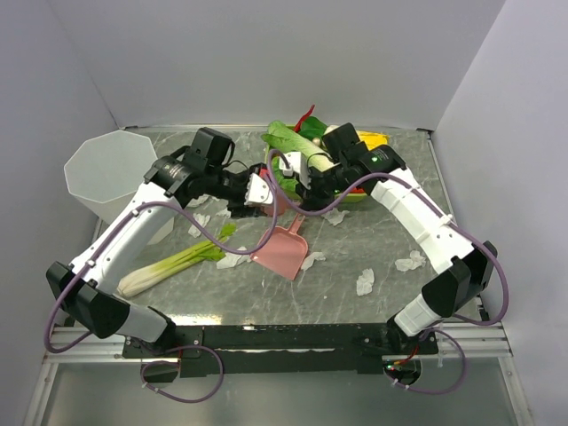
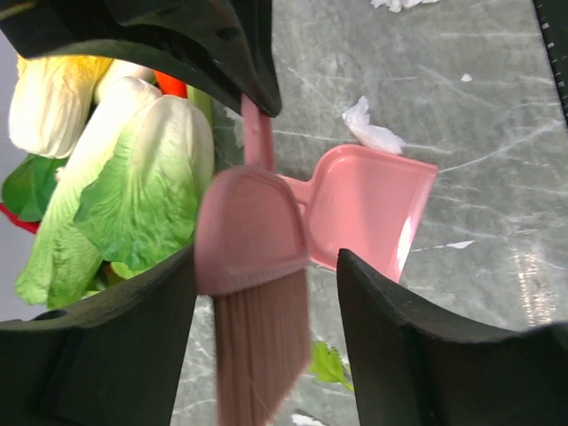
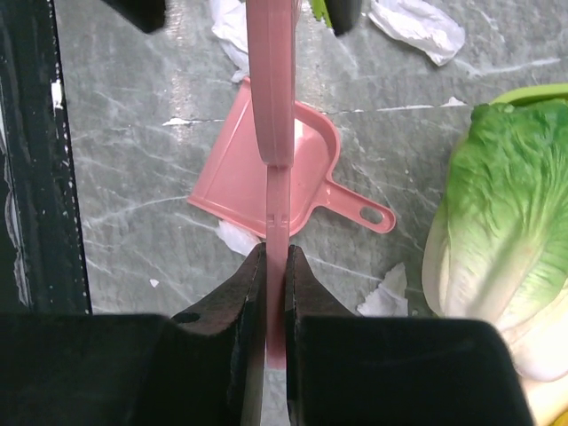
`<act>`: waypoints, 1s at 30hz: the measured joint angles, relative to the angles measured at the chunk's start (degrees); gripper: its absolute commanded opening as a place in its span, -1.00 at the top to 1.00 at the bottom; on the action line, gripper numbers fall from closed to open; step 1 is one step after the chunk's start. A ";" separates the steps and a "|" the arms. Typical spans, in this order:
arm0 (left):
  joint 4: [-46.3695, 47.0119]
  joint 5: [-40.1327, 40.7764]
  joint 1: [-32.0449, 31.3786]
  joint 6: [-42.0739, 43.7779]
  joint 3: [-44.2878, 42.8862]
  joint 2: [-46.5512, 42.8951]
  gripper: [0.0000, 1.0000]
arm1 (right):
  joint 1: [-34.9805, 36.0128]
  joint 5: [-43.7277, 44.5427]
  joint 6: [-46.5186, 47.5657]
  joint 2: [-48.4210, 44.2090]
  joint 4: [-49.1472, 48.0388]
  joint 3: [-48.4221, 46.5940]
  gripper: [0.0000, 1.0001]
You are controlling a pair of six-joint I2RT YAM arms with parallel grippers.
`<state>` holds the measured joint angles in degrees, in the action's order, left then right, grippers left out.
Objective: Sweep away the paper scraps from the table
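My right gripper (image 3: 276,259) is shut on the thin handle of a pink brush (image 3: 271,89), held above the grey-green table (image 1: 337,302). In the left wrist view the brush head (image 2: 253,231) hangs bristles down between my left gripper's (image 2: 266,266) spread fingers, with a gap on the right side. A pink dustpan (image 1: 282,252) lies flat below both grippers. Several white paper scraps lie about: one by the dustpan's edge (image 2: 373,133), one right of it (image 1: 312,260), two at the right (image 1: 410,261) (image 1: 365,281), others left (image 1: 200,220).
A bunch of celery lies at the left front. A white bin (image 1: 106,173) stands at the back left. A green plate of toy vegetables, with a cabbage (image 3: 506,204), sits at the back centre (image 1: 311,146) close to both grippers.
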<state>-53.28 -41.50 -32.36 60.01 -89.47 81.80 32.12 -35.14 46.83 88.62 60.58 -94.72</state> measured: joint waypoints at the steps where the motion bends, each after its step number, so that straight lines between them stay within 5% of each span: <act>1: 0.44 0.68 -0.35 0.11 0.11 -0.11 -0.03 | 0.31 0.09 0.24 0.00 0.09 0.00 1.00; 3: 1.07 1.29 -0.85 -0.13 0.11 -0.20 0.31 | 0.72 0.11 0.59 -0.02 0.17 0.00 1.00; 4: 1.42 1.40 -1.05 -0.26 0.11 -0.20 0.69 | 0.79 0.11 0.61 -0.02 0.15 0.00 0.99; 6: 2.16 1.70 -1.31 -0.96 0.09 -0.20 0.98 | 0.87 -0.24 0.39 -0.02 0.42 0.00 0.86; 9: 2.23 1.51 -1.20 -3.76 0.09 -0.20 0.99 | 0.63 0.74 0.35 -0.02 -0.52 -0.02 0.12; 12: 3.82 0.81 -0.63 -5.25 0.79 -0.26 0.99 | -2.51 -4.61 -4.74 -0.02 -1.44 -0.15 -0.41; 14: 5.70 -2.69 0.83 -7.56 2.47 -0.33 0.99 | -7.30 -10.99 -9.49 -0.20 -3.19 -0.55 -0.56; 21: 18.43 -19.54 13.75 -30.40 6.14 2.84 0.99 | -19.93 -26.43 -21.33 -1.77 -9.07 -1.14 -0.57; 30: 44.68 -32.06 14.12 -62.07 17.81 3.45 0.99 | -19.37 -33.99 -28.63 -3.17 -15.45 3.10 -0.50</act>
<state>-8.60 -73.56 -18.24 -2.07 -71.66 85.25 12.75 -69.12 18.20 85.45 45.12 -91.61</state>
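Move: Between the two grippers hangs the brush, its handle still shut in the right fingers: its middle is about 5 cm to the right of the left hand and 2 cm lower, level fore and aft, with the bristles already between the open left fingers. From the right hand it is some 5 cm to the left and 1 cm higher. The dustpan lies about 27 cm below the left hand, 2 cm back and 4 cm right; the vegetable basket is roughly 20 cm ahead of that hand, 15 cm right and 22 cm lower. Closing on the bristle end while the right keeps hold of the handle, the left hand pinches the brush; the right fingers then open and that hand climbs about 8 cm and eases right off the handle, its fingers tipping up towards level. The left swings forward some 4 cm and comes half back, rolling about 45 degrees and raising its fingertips. ##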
